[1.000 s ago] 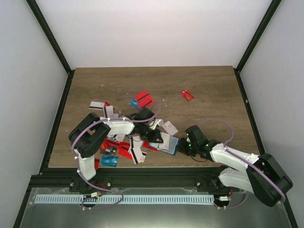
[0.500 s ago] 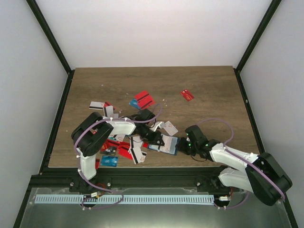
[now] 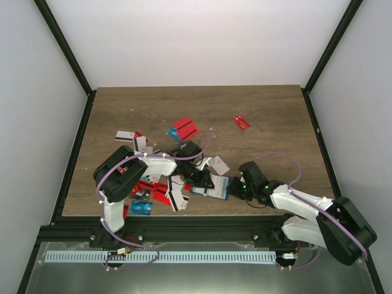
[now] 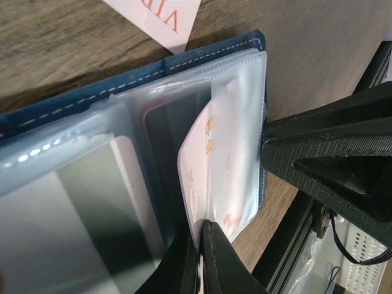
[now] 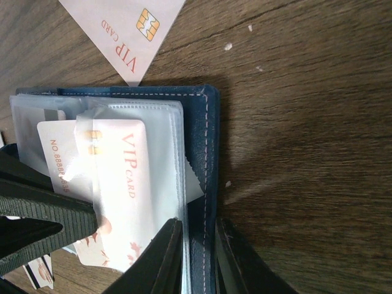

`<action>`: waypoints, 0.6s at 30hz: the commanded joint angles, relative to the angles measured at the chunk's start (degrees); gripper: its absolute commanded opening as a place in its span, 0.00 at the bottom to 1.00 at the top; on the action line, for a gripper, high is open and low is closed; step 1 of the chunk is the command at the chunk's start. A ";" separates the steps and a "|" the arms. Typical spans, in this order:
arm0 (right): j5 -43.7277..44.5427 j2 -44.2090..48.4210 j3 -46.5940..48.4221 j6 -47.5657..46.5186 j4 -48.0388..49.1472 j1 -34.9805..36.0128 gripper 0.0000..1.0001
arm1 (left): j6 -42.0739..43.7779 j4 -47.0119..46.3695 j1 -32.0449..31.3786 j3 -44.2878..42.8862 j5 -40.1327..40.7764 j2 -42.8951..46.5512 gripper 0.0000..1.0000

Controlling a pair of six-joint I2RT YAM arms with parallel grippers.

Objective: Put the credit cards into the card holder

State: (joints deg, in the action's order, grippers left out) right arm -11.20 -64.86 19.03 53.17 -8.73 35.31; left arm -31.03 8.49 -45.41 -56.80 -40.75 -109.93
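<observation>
The card holder [image 3: 212, 188] lies open near the table's front edge, navy cover [image 5: 206, 141] down and clear sleeves up. My left gripper [image 4: 201, 231] is shut on a white VIP credit card [image 4: 211, 165], and the card's far end sits partly inside a clear sleeve [image 4: 245, 122]. My right gripper [image 5: 199, 245] is part open at the holder's navy cover edge, pinning it to the wood. In the right wrist view the same card [image 5: 119, 190] shows under the plastic, with a left finger [image 5: 37, 214] beside it. Another white VIP card [image 5: 128, 30] lies on the table just beyond the holder.
Loose credit cards lie scattered: red ones [image 3: 185, 128] at mid-table, one red card [image 3: 241, 122] alone at the right, a striped pair [image 3: 125, 135] at the left, and a red, white and blue heap [image 3: 150, 191] by the front edge. The black frame rail [image 3: 196, 222] runs close in front of the holder.
My left gripper has shifted slightly toward the holder with the white card, which now sits in the sleeve. The right gripper has stayed on the cover.
</observation>
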 commanded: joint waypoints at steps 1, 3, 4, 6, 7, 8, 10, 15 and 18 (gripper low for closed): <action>1.48 -0.83 -1.01 -0.71 -3.66 -0.42 0.18 | -3.40 1.19 -1.98 2.44 6.53 -3.16 0.04; 1.35 -0.86 -1.18 -0.73 -3.55 -0.35 0.18 | -4.34 0.46 -2.17 2.82 6.81 -3.22 0.04; 1.26 -0.79 -1.23 -0.74 -3.57 -0.41 0.18 | -4.73 0.07 -2.28 3.05 6.82 -3.22 0.04; 1.27 -0.59 -1.19 -0.85 -3.78 -0.42 0.18 | -4.92 -0.15 -2.44 3.36 7.02 -3.10 0.04; 1.26 -0.37 -1.14 -0.89 -3.92 -0.42 0.18 | -4.92 -0.08 -2.46 3.40 7.19 -2.93 0.04; 1.37 0.03 -1.10 -1.03 -4.11 -0.41 0.18 | -4.86 0.18 -2.49 3.37 7.43 -2.79 0.05; 1.70 0.71 -0.89 -1.20 -4.76 -0.40 0.18 | -4.41 1.25 -2.51 3.24 8.36 -2.07 0.08; 2.16 2.29 -0.01 -1.66 -6.45 -0.41 0.18 | -2.99 4.89 -2.58 2.28 9.99 -0.07 0.21; 2.48 3.01 0.22 -1.75 -7.00 -0.42 0.18 | -2.31 6.79 -2.56 1.61 11.04 0.93 0.28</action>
State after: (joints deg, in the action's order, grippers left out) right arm -10.61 -62.76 19.00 52.27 -11.92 35.16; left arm -34.76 6.44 -47.81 -55.92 -36.99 -108.53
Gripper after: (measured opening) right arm 0.179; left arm 0.250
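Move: The left hand, shut on the edge of a white VIP card, works at the card holder's right-hand clear sleeve, whose middle lies about 3 cm right, 2 cm ahead and 1 cm below it; the holder's left half is about 5 cm left, level with it. A loose VIP card lies about 8 cm ahead and 3 cm right. For the right hand, at the holder's right edge, the sleeve's middle is about 4 cm left, 3 cm ahead and 1 cm below. Rightward and slightly back, less than 1 cm in all, the left hand slides the white card it still pinches towards the holder's clear sleeve, hardly turning; then it stops and opens its fingers about a fifth of their range, letting go of the card. The right hand, fingers still slightly parted, holds at the holder's right edge before easing just under 1 cm right and back. ##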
